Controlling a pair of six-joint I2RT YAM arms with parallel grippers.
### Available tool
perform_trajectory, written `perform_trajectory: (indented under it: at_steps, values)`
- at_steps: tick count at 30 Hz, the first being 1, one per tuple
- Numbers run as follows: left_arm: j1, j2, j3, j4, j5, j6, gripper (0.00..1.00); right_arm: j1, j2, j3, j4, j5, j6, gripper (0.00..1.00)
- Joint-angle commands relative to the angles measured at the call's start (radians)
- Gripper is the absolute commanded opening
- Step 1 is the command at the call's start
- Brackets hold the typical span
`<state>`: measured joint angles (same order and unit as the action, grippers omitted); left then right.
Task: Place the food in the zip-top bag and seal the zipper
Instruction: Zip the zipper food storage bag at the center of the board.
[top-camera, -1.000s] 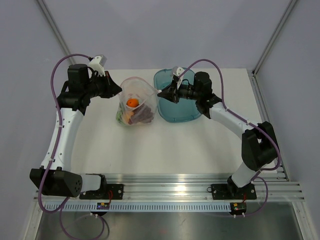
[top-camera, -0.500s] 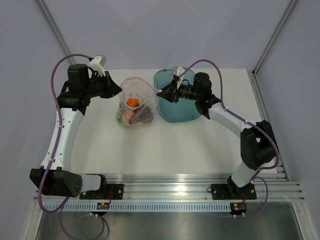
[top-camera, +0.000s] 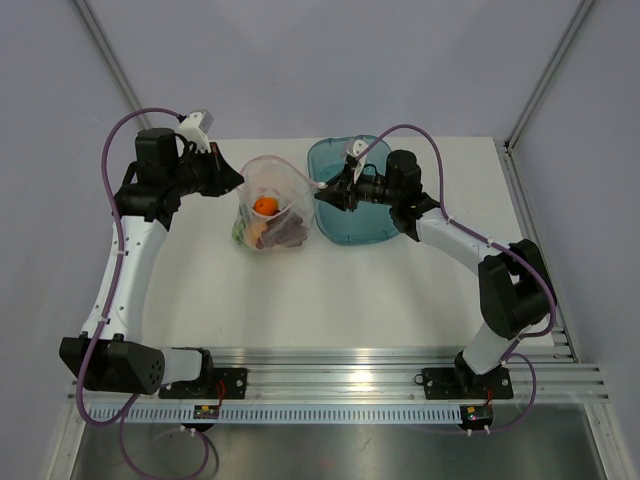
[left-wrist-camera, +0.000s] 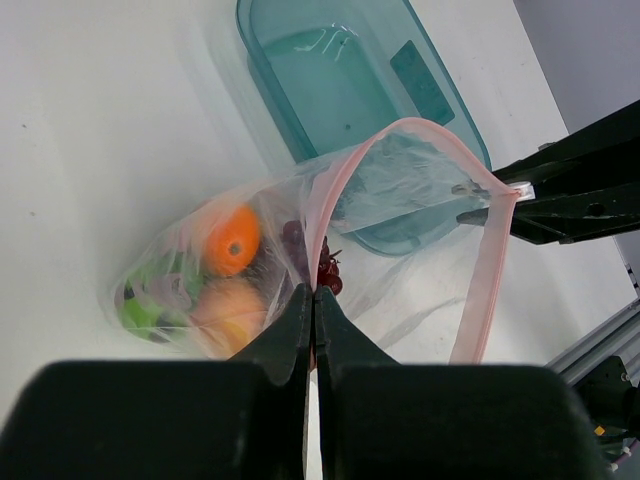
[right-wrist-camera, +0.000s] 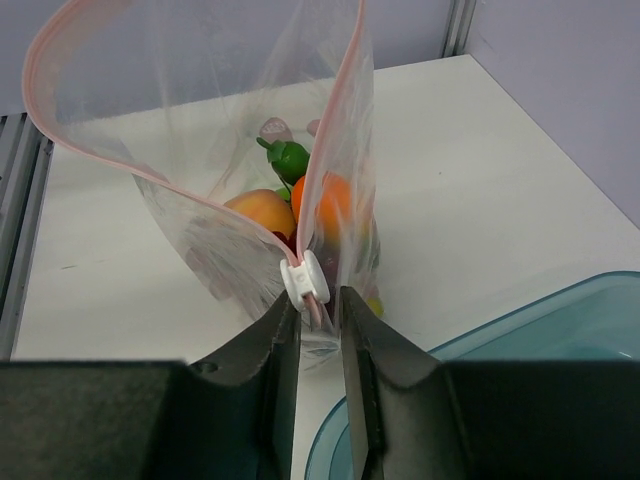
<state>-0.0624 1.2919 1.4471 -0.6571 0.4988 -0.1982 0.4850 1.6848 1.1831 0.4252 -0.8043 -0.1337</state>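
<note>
The zip-top bag (top-camera: 272, 190) stands between both arms, its mouth open, with the food (top-camera: 265, 207) piled at its bottom. My left gripper (left-wrist-camera: 313, 292) is shut on the bag's pink zipper (left-wrist-camera: 478, 290) edge. Through the plastic show an orange-green mango (left-wrist-camera: 232, 240), a green fruit (left-wrist-camera: 140, 305) and dark grapes (left-wrist-camera: 326, 272). My right gripper (right-wrist-camera: 320, 300) stands slightly open at the bag's other end. The white slider (right-wrist-camera: 303, 277) rests against its left fingertip, and the zipper (right-wrist-camera: 343, 120) strip's end hangs loose in the gap. The green fruit (right-wrist-camera: 290, 157) and a mango (right-wrist-camera: 330, 205) lie inside.
The teal tray (top-camera: 372, 228) sits right of the bag, under my right gripper (top-camera: 322, 188), and holds nothing. A metal rail runs along the table's near edge, and walls close in the back and sides.
My right gripper's jaws have parted slightly at the bag's corner. The left gripper and the bag have stayed in place.
</note>
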Motion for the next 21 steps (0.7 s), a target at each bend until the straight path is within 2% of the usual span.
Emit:
perform_trajectory:
  at_steps: [1, 5, 9, 13, 14, 15, 16, 18, 19, 21]
  values:
    - [0.004, 0.004, 0.047, 0.033, 0.027, 0.011, 0.0, -0.006, -0.004, 0.001, 0.055, -0.01, -0.003, 0.28]
    - [0.004, 0.007, 0.047, 0.03, 0.029, 0.014, 0.0, -0.008, -0.004, 0.004, 0.064, -0.018, 0.005, 0.18]
    - [0.004, 0.007, 0.045, 0.024, 0.029, 0.017, 0.0, -0.006, 0.001, 0.009, 0.07, -0.032, 0.025, 0.0]
    - [0.004, 0.007, 0.053, 0.013, 0.011, 0.022, 0.0, -0.006, -0.005, 0.003, 0.087, -0.032, 0.037, 0.0]
    - [0.004, 0.013, 0.064, -0.001, 0.0, 0.037, 0.05, -0.008, -0.01, 0.0, 0.086, -0.03, 0.036, 0.0]
    - [0.004, 0.036, 0.111, -0.069, -0.021, 0.052, 0.4, -0.008, -0.011, -0.002, 0.086, -0.029, 0.031, 0.0]
    - [0.004, 0.052, 0.157, -0.12, -0.055, 0.068, 0.59, -0.011, -0.017, -0.002, 0.07, -0.029, 0.025, 0.0]
    - [-0.01, 0.069, 0.281, -0.232, -0.15, 0.1, 0.87, -0.013, -0.028, 0.012, 0.032, -0.038, -0.01, 0.0]
    - [-0.028, 0.054, 0.304, -0.239, -0.185, 0.118, 0.89, -0.013, -0.033, 0.029, -0.015, -0.041, -0.026, 0.0]
    - [-0.141, 0.04, 0.375, -0.23, -0.267, 0.192, 0.91, -0.013, -0.037, 0.045, -0.06, -0.062, -0.061, 0.0]
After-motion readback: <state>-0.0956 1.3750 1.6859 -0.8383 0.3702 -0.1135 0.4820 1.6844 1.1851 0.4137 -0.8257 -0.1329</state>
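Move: The right hand's parted fingers have the white zipper slider about 1 cm off their tips, on the left; the teal tray's middle lies roughly 12 cm ahead of this hand, 10 cm to its right and 22 cm lower. The left hand already pinches the rim's other end, with the slider about 16 cm to its right, 2 cm ahead and 6 cm lower; the bagged orange is some 6 cm ahead, 2 cm right and 20 cm below that hand. Right fingers, staying in place, shut on the rim beside the slider; left fingers then open and rise 3 cm. ##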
